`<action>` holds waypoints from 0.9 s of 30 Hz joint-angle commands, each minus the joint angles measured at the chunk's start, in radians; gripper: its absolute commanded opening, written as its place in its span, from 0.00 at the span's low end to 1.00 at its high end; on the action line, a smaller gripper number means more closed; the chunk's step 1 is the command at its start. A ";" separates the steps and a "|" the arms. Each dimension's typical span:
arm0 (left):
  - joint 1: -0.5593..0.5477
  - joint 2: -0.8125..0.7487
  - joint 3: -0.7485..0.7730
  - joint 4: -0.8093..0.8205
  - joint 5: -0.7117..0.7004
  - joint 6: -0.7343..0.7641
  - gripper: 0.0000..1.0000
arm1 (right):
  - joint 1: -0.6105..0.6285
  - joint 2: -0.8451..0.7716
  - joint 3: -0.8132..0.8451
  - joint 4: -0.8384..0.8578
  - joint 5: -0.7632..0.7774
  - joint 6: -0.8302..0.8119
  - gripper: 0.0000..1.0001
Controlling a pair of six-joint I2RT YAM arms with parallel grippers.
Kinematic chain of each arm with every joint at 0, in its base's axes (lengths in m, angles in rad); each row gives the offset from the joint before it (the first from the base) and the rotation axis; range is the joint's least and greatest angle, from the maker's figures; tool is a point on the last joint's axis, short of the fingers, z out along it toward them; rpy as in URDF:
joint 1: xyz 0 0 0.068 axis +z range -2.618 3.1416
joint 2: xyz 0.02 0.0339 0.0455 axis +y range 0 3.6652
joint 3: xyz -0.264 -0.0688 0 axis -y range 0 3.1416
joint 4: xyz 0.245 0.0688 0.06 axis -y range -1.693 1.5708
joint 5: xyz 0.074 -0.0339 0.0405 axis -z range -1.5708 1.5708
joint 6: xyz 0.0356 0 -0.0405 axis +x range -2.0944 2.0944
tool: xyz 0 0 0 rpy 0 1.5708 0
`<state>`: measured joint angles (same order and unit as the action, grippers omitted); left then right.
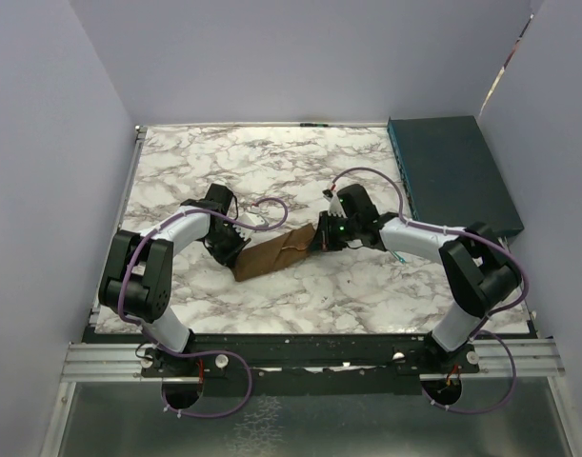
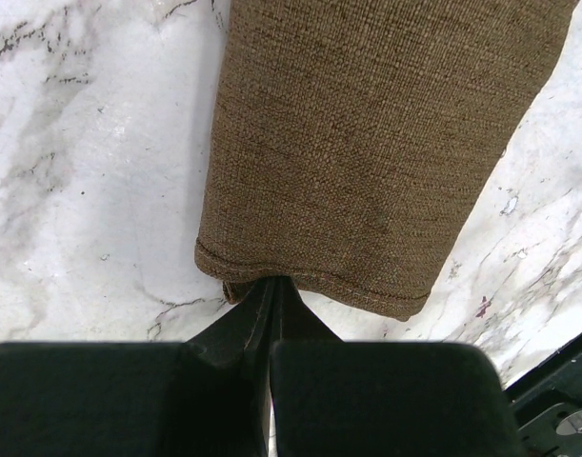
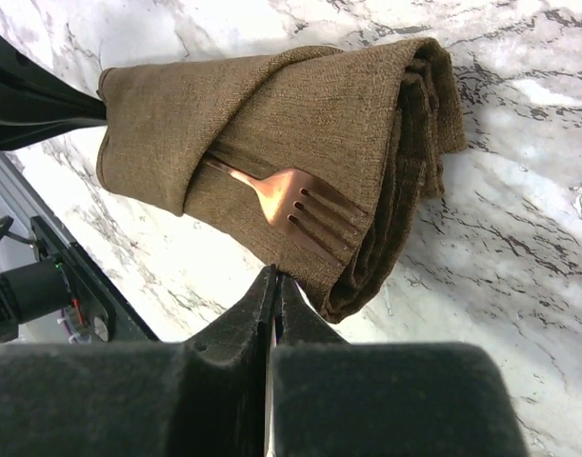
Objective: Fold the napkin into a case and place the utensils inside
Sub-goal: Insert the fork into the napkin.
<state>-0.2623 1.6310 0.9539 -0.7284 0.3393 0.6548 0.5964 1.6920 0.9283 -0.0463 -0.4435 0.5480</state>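
The brown napkin [image 1: 271, 252] lies on the marble table [image 1: 224, 162] as a narrow folded case between my two grippers. In the right wrist view the case [image 3: 300, 124] has a diagonal flap, and the copper fork [image 3: 291, 195] sticks out from under it, tines toward me. Its handle is hidden in the cloth. My right gripper [image 3: 276, 274] is shut, with its tips touching the cloth edge just below the tines. My left gripper [image 2: 274, 281] is shut too, and its tips touch the hem at the case's [image 2: 367, 143] other end. The hem is pinched between my left gripper's fingers.
A dark teal flat box [image 1: 452, 171] lies at the table's back right corner. Pale walls close in the table at the left, the back and the right. Both arms' cables loop above the table near the case.
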 commanded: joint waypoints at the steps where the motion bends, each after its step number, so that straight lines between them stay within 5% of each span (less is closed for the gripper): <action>1: -0.003 0.004 0.005 -0.029 -0.024 0.023 0.00 | 0.004 0.029 0.034 -0.023 -0.044 -0.040 0.08; 7: -0.003 0.004 0.000 -0.028 -0.023 0.025 0.00 | 0.004 0.010 0.032 -0.074 -0.015 -0.048 0.32; 27: -0.004 -0.001 -0.005 -0.029 -0.023 0.030 0.00 | 0.000 -0.001 0.022 -0.135 0.077 -0.055 0.33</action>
<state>-0.2623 1.6310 0.9539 -0.7311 0.3386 0.6670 0.5964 1.6939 0.9451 -0.1596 -0.4007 0.5060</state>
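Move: Just inside the shut right fingers, which have the napkin's near edge pinched and raised, the fork's head lies about 2 cm ahead, 2 cm left and 2 cm lower. The flap over the fork's handle is some 7 cm to the left and 3 cm below the hand; the napkin's far right corner is about 5 cm straight ahead and 4 cm down. From the left hand, the fork's head is roughly 16 cm right, 5 cm ahead and 2 cm up. Opening to about a third, the right fingers let go of the napkin's raised near edge beside the tines. The hand then eases about 1.5 cm right and as much down, drifting slightly back, with a roll of some 5 degrees, and ends clear of the cloth with its fingers still parted. The left hand stays still and shut on the napkin's left end. ##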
